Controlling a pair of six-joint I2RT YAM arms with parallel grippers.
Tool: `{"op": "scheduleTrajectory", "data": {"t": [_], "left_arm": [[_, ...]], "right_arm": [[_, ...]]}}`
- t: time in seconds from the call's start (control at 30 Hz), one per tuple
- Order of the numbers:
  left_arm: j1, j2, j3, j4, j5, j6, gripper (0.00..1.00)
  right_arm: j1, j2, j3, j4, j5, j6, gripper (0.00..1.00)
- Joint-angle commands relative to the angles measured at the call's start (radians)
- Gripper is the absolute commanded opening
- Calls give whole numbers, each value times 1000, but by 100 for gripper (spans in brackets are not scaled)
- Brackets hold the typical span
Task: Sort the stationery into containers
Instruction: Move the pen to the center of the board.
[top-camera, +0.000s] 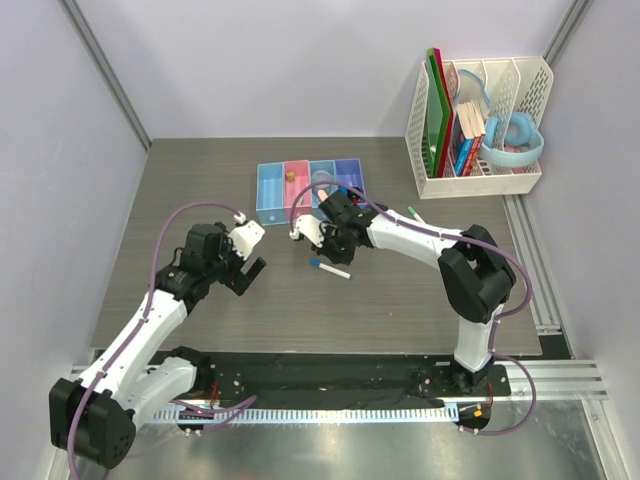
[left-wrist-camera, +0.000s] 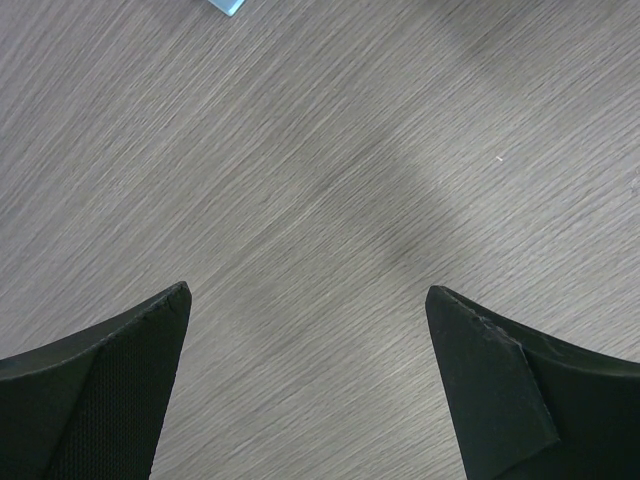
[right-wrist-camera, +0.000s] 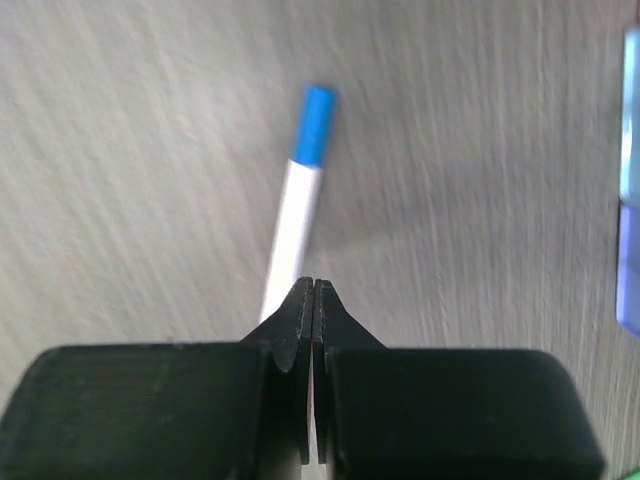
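Observation:
A white pen with a blue cap (top-camera: 330, 268) lies flat on the table in front of the containers (top-camera: 272, 192), a row of four joined bins in light blue, pink, light blue and violet. My right gripper (top-camera: 333, 243) hovers just above the pen's white end, jaws pressed together with nothing visible between them. In the right wrist view the pen (right-wrist-camera: 297, 215) runs from under the shut right gripper (right-wrist-camera: 314, 284) up to its blue cap. My left gripper (top-camera: 247, 268) stands wide open over bare table, left of the pen. Its fingertips (left-wrist-camera: 150, 330) frame only wood grain.
A small orange piece (top-camera: 290, 176) lies in the pink bin and a clear tape roll (top-camera: 322, 181) in the third bin. A green-tipped pen (top-camera: 415, 213) lies right of the bins. A tall white file rack (top-camera: 478, 178) with books stands at the back right.

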Motion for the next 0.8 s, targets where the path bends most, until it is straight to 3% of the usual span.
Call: {"op": "scheduleTrajectory", "data": {"t": [0.0, 0.33, 0.77], "left_arm": [[5, -8, -4, 17, 19, -14, 100], [7, -9, -13, 19, 11, -9, 100], [25, 14, -10, 32, 22, -2, 100]], "right_arm": [[-25, 14, -33, 27, 59, -23, 1], [-45, 83, -78, 26, 2, -23, 1], [23, 132, -44, -135, -228, -85, 1]]}}
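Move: The pen lies almost under the closed right fingers, its middle about 1 cm back and 1 cm to the left, some 5 cm below them, blue cap to the left. The light-blue box with the cup is some 19 cm ahead and 2 cm left of the right hand, the indigo box 19 cm ahead and 4 cm right. From the left hand the pen is roughly 16 cm right, 4 cm ahead and 12 cm down. Bring the shut right gripper down about 4 cm and nearly 3 cm to the right, so the tips come down beside the far side of the pen's white half. Then, staying low, draw them back towards the base some 3 cm and slightly left, pushing the pen's right end along, wrist tilting about 10 degrees, fingers shut. ##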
